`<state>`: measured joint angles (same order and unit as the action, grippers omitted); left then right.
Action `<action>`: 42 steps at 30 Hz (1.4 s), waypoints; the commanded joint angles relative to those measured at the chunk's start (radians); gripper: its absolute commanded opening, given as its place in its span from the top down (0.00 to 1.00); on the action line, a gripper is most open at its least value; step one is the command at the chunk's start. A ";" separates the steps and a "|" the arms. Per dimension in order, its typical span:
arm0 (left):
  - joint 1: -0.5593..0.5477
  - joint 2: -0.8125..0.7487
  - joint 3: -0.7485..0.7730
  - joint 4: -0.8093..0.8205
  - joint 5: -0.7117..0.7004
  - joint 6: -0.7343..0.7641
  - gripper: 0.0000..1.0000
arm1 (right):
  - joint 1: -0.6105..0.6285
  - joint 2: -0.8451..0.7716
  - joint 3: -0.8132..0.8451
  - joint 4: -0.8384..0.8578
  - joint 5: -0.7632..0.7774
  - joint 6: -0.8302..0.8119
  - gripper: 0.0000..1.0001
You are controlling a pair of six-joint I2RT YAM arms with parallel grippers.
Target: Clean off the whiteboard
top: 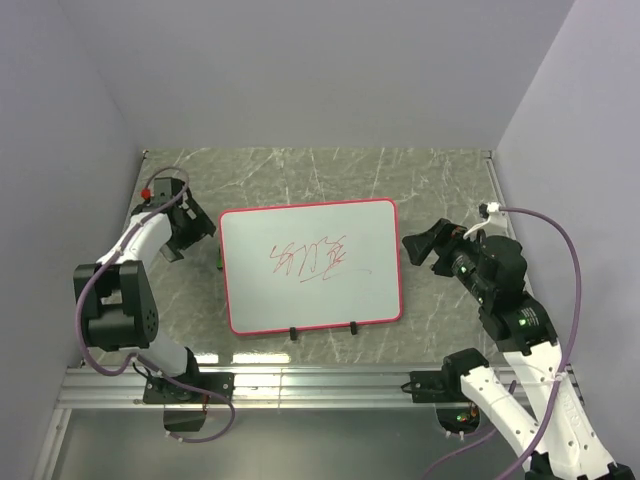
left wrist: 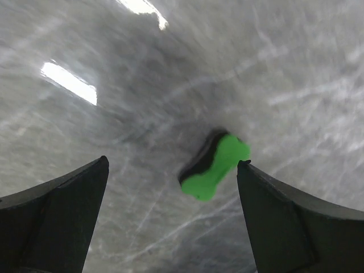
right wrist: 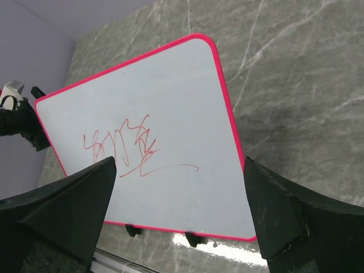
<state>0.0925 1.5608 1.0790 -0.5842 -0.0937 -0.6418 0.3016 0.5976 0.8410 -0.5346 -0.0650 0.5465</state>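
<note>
The whiteboard (top: 330, 290) lies flat mid-table, with a red-pink frame, red scribbles (top: 310, 258) and two black clips on its near edge. It also shows in the right wrist view (right wrist: 170, 102). A small green bow-shaped eraser (left wrist: 216, 166) with a black underside lies on the table just left of the board (top: 221, 262). My left gripper (top: 197, 233) is open above it (left wrist: 173, 162), with the eraser nearer the right finger and not touched. My right gripper (top: 420, 248) is open and empty at the board's right edge (right wrist: 179, 162).
The grey marble tabletop (top: 440, 190) is walled in on the left, back and right. An aluminium rail (top: 320, 385) runs along the near edge by the arm bases. A purple cable (top: 560, 230) loops from the right arm.
</note>
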 commanded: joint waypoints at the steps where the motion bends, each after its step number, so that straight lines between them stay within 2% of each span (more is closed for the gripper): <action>1: -0.069 -0.044 0.004 -0.032 -0.006 0.044 0.00 | 0.007 0.021 0.004 -0.008 -0.010 0.012 0.00; 8: -0.171 -0.053 -0.019 0.000 0.039 0.116 0.01 | 0.005 0.070 -0.005 -0.016 -0.067 0.036 0.00; 15: -0.218 0.074 0.018 -0.028 0.002 0.143 0.05 | 0.007 0.102 0.030 -0.076 -0.053 0.015 0.00; 21: -0.240 0.130 0.015 -0.002 -0.005 0.151 0.12 | 0.007 0.102 0.047 -0.097 -0.035 0.004 0.00; 28: -0.238 0.160 0.038 0.007 -0.041 0.165 0.14 | 0.005 0.097 0.036 -0.113 -0.032 0.006 0.00; 33: -0.235 0.191 0.062 0.000 -0.072 0.183 0.25 | 0.005 0.093 0.030 -0.117 -0.027 0.007 0.00; 40: -0.215 0.193 0.070 -0.009 -0.067 0.191 0.35 | 0.007 0.102 0.026 -0.122 -0.016 0.009 0.00; 42: -0.203 0.189 0.065 -0.006 -0.060 0.194 0.42 | 0.007 0.107 0.020 -0.120 -0.016 0.010 0.00</action>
<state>-0.1261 1.7523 1.1168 -0.5926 -0.1471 -0.4660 0.3016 0.7036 0.8486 -0.6601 -0.0952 0.5640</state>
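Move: The eraser lies about 7 cm to the left hand's right, roughly level with it fore and aft, some 7 cm lower. The whiteboard's middle is about 29 cm to that hand's right and 2 cm back, 8 cm below. From the right hand, the whiteboard's middle is about 20 cm left, 8 cm ahead and 27 cm down; the eraser is about 42 cm left, 10 cm ahead and 26 cm down. Left hand swings about 7 cm right, sinks 5 cm around the eraser, fingers partly closing; right hand lowers, tipping down. ##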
